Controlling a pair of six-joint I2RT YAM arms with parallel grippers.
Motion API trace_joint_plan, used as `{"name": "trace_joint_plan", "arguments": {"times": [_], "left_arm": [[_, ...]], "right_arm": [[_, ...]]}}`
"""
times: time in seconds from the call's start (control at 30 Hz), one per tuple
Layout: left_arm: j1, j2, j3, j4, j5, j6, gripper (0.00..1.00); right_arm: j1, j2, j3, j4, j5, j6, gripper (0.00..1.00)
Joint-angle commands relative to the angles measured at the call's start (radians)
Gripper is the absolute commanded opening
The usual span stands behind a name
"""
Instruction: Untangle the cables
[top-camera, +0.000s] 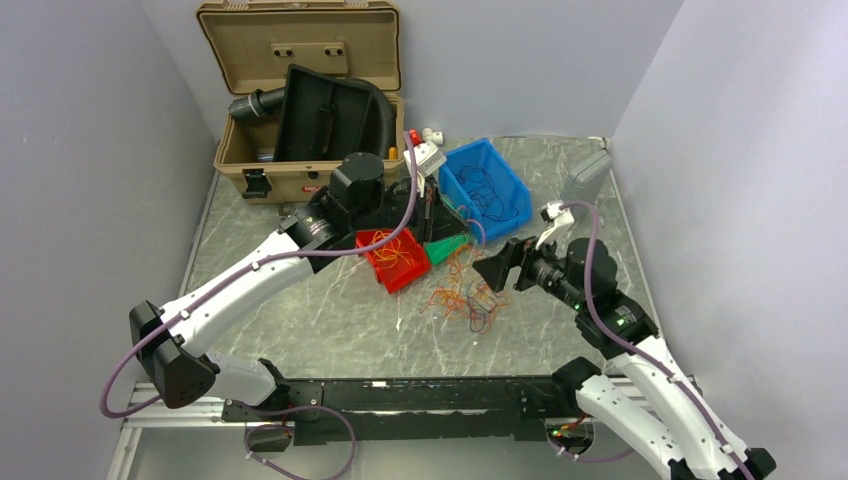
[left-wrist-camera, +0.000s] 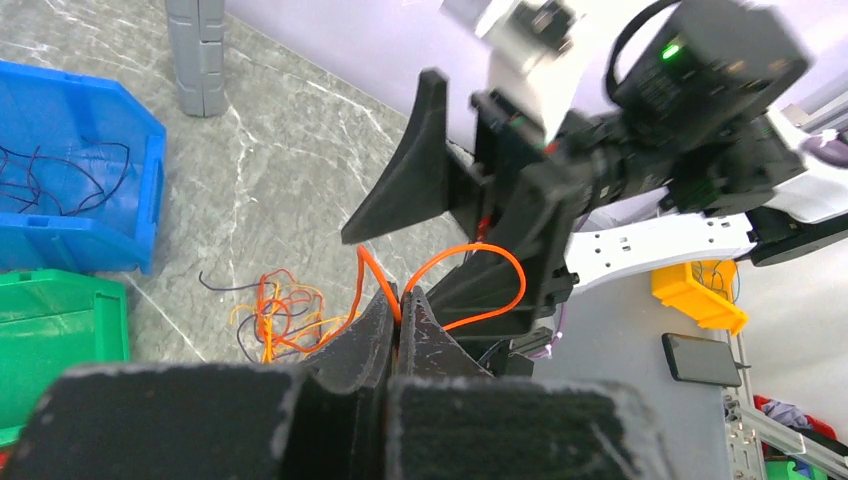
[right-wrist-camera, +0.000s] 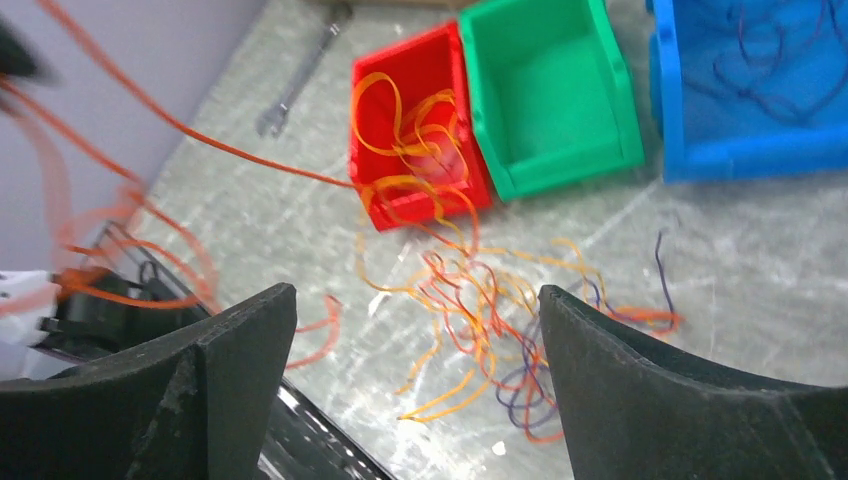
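Note:
A tangle of thin cables (top-camera: 465, 295), mostly orange with some red and purple, lies on the marble table in front of the bins. My left gripper (left-wrist-camera: 402, 300) is shut on one orange cable (left-wrist-camera: 505, 265), which arches up out of the closed tips; one end trails down to the tangle (left-wrist-camera: 275, 315). Directly beyond it hangs my right gripper (top-camera: 500, 270), which is open. In the right wrist view its jaws (right-wrist-camera: 415, 300) stand wide apart above the tangle (right-wrist-camera: 490, 300) with nothing between them. A long, blurred orange strand (right-wrist-camera: 200, 140) crosses the upper left.
A red bin (top-camera: 384, 270) holds orange cables. Beside it is a green bin (top-camera: 445, 247), and a blue bin (top-camera: 520, 200) holds dark cables. An open tan case (top-camera: 300, 60) with a black corrugated hose stands at the back left. A grey block (top-camera: 585, 178) sits at the back right.

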Motion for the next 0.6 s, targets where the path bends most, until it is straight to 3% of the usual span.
{"name": "trace_joint_plan", "arguments": {"times": [0.0, 0.13, 0.43, 0.57], "left_arm": [[0.0, -0.036, 0.034, 0.035, -0.002, 0.02, 0.0], [0.001, -0.032, 0.044, 0.035, 0.009, 0.012, 0.0], [0.001, -0.037, 0.045, 0.058, 0.024, -0.012, 0.0], [0.0, -0.034, 0.055, 0.062, 0.034, -0.021, 0.0]], "right_arm": [[0.004, -0.072, -0.124, 0.116, 0.015, 0.023, 0.96], [0.004, -0.068, -0.194, 0.176, 0.037, 0.048, 0.96], [0.007, 0.135, -0.209, 0.334, -0.064, 0.101, 0.98], [0.011, 0.223, -0.232, 0.359, -0.011, 0.147, 0.92]]}}
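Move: From the open right gripper, the hanging run of orange and yellow cable, held up by the left gripper, lies about 4 cm ahead, 6 cm to the left and some 8 cm below. The cable pile is about 7 cm ahead, 4 cm left and 25 cm down; the red box some 17 cm ahead and 20 cm left, the green box 25 cm ahead and 12 cm left. From the left gripper, that cable run lies about 18 cm below and 4 cm ahead. Drop the open right gripper about 8 cm, almost straight down at first, then curve it forward and left by some 3 cm each towards the hanging cables, tipping the fingers down a little and leaving them wide open. Keep the left gripper shut on the orange loop, holding it up practically still. ##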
